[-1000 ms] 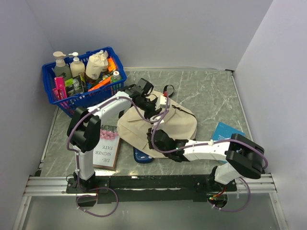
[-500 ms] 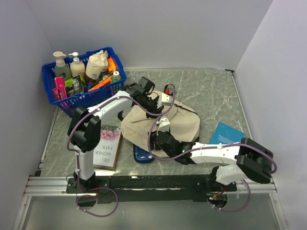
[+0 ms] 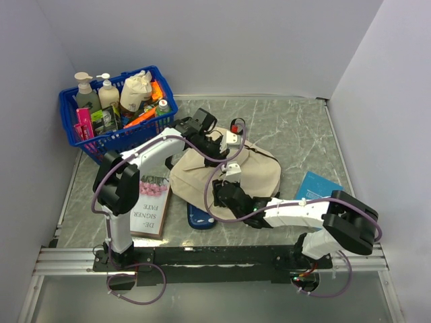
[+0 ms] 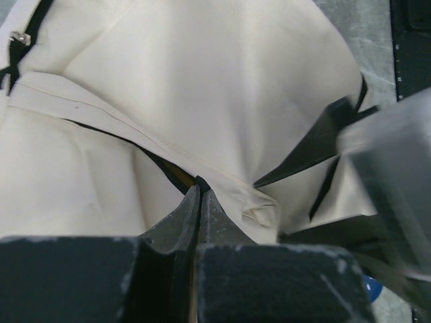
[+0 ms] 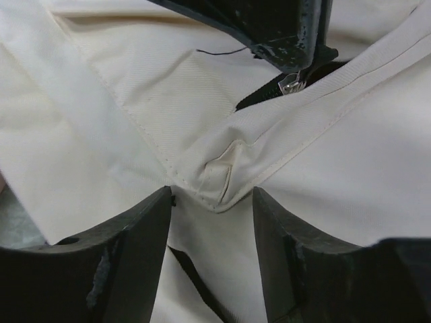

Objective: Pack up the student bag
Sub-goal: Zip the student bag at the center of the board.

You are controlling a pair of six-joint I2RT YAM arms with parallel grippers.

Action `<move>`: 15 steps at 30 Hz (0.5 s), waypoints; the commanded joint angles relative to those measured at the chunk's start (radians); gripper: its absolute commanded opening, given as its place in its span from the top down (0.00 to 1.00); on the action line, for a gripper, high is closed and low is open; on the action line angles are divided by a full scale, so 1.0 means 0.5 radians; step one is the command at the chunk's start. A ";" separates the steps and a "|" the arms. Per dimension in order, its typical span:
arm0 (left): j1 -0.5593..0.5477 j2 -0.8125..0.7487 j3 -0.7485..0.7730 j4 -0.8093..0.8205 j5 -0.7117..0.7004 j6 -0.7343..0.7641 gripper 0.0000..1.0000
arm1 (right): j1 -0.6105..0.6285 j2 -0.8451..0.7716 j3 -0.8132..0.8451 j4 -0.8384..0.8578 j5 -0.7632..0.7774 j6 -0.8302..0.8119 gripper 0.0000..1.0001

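The student bag (image 3: 261,172), cream-beige with black trim, lies bunched in the middle of the table. My left gripper (image 3: 225,143) is over its upper left part, shut on the black zipper edge (image 4: 176,173); in the left wrist view the tips (image 4: 199,191) meet on that trim. In the right wrist view the left fingers pinch by a small metal pull (image 5: 291,82). My right gripper (image 3: 226,183) is at the bag's near side. It stands open (image 5: 212,202), its fingers on either side of a folded fabric corner (image 5: 222,176) without gripping it.
A blue plastic basket (image 3: 116,142) with bottles stands at the back left. A book (image 3: 152,205) lies left of the bag and a blue book (image 3: 316,187) to its right. A dark blue object (image 3: 200,218) pokes out under the bag's near edge.
The left gripper has stayed shut on the bag's edge, and the bag looks much the same. The right gripper has opened and shifted slightly across the bag.
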 commanded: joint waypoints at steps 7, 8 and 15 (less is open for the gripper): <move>-0.033 -0.161 -0.013 -0.023 0.178 -0.022 0.99 | -0.045 0.156 0.028 0.280 -0.060 -0.108 0.84; -0.036 -0.155 -0.016 -0.002 0.175 -0.022 0.99 | -0.045 0.143 0.019 0.292 -0.066 -0.121 0.92; -0.033 0.020 0.149 0.041 0.120 -0.031 0.99 | 0.047 0.002 -0.049 0.274 -0.096 -0.268 1.00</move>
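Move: Just under a centimetre or so ahead, left of and below the right hand's parted fingertips lies the folded zip end of the student bag. The zip pull, already in the left fingers, is roughly 6 cm straight ahead of the right hand and 1 cm up. The blue pencil case, partly under the bag, sits some 7 cm back, 6 cm left and 7 cm below. For the left hand, that folded zip end is about 5 cm back and 1 cm down. Sinking about 1 cm and edging forward and slightly left onto the zip end, the right hand closes its half-open fingers fully and pinches the cloth just below the fold. Still gripping the zip pull, the left hand eases back about 1 cm towards it, then stays there with its fingers shut. ##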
